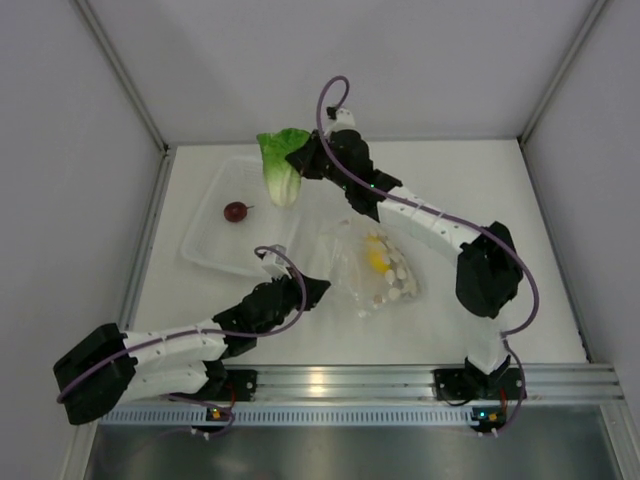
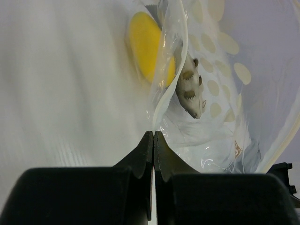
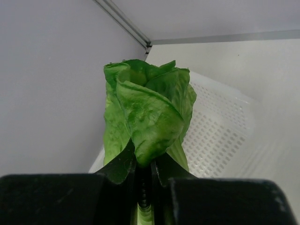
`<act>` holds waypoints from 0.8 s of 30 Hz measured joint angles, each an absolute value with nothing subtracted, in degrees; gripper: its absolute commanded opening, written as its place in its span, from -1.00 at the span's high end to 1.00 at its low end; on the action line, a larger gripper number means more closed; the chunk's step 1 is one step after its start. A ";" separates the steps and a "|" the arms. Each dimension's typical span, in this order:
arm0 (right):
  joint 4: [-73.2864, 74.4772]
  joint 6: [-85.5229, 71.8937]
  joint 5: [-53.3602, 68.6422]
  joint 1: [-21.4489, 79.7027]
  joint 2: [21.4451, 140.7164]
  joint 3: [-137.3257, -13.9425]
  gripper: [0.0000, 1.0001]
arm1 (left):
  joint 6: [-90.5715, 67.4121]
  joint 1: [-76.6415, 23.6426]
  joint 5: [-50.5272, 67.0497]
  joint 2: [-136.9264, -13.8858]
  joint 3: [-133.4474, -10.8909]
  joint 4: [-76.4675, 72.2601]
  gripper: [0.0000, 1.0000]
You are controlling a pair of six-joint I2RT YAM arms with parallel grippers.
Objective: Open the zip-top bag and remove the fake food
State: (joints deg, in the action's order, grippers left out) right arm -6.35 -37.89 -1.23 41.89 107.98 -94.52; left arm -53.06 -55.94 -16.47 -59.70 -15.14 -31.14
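Observation:
The zip-top bag (image 1: 378,265) lies crumpled on the table's middle, clear with white dots. Inside it are a yellow piece (image 2: 145,47) and a whitish-brown piece (image 2: 190,89). My left gripper (image 1: 320,291) is at the bag's left edge, and its jaws (image 2: 153,133) are shut on the plastic film. My right gripper (image 3: 146,161) is shut on the green lettuce leaf (image 3: 145,117) and holds it over the far right corner of the clear tray (image 1: 205,250). The lettuce leaf (image 1: 280,165) hangs with its white base down. A dark red fruit (image 1: 236,211) rests in the tray.
The perforated tray (image 3: 220,126) sits left of the bag, close to the left wall. Walls enclose the table at left, back and right. The arm bases and a metal rail (image 1: 350,385) line the near edge.

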 measured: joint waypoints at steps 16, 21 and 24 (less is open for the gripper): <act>7.86 -30.48 -1.37 46.76 126.28 -116.42 -0.66 | -53.08 -55.94 -17.67 -53.71 -12.29 -30.41 1.00; 9.30 -28.58 -0.97 46.81 125.60 -117.23 -0.62 | -52.69 -55.94 -17.80 -52.97 -12.45 -28.38 1.00; 11.00 -26.92 -1.54 46.81 122.50 -114.15 -0.58 | -52.18 -55.94 -18.13 -52.77 -13.43 -26.83 1.00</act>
State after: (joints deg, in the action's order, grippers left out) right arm 11.00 -26.92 -1.54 46.81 122.50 -114.15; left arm -52.18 -55.94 -18.13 -52.77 -13.43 -26.83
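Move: My right hand still holds the lettuce high over the table. The tray's middle lies about 12 cm to its left, level with it forward, and some 26 cm below. In the tray the dark red fruit sits around 16 cm to that hand's left and level with it; the zip bag is roughly 18 cm to its right and 11 cm nearer. From my left hand the tray is some 22 cm ahead, 19 cm left and 10 cm lower. I swing my right hand left and down over the tray, about 7 cm each way, rolling its left side some 15 degrees lower and opening the fingers wide to let go of the lettuce; then they ease back a little to the right and up. My left hand keeps its pinch on the zip bag's edge, edging a centimetre or two left. ##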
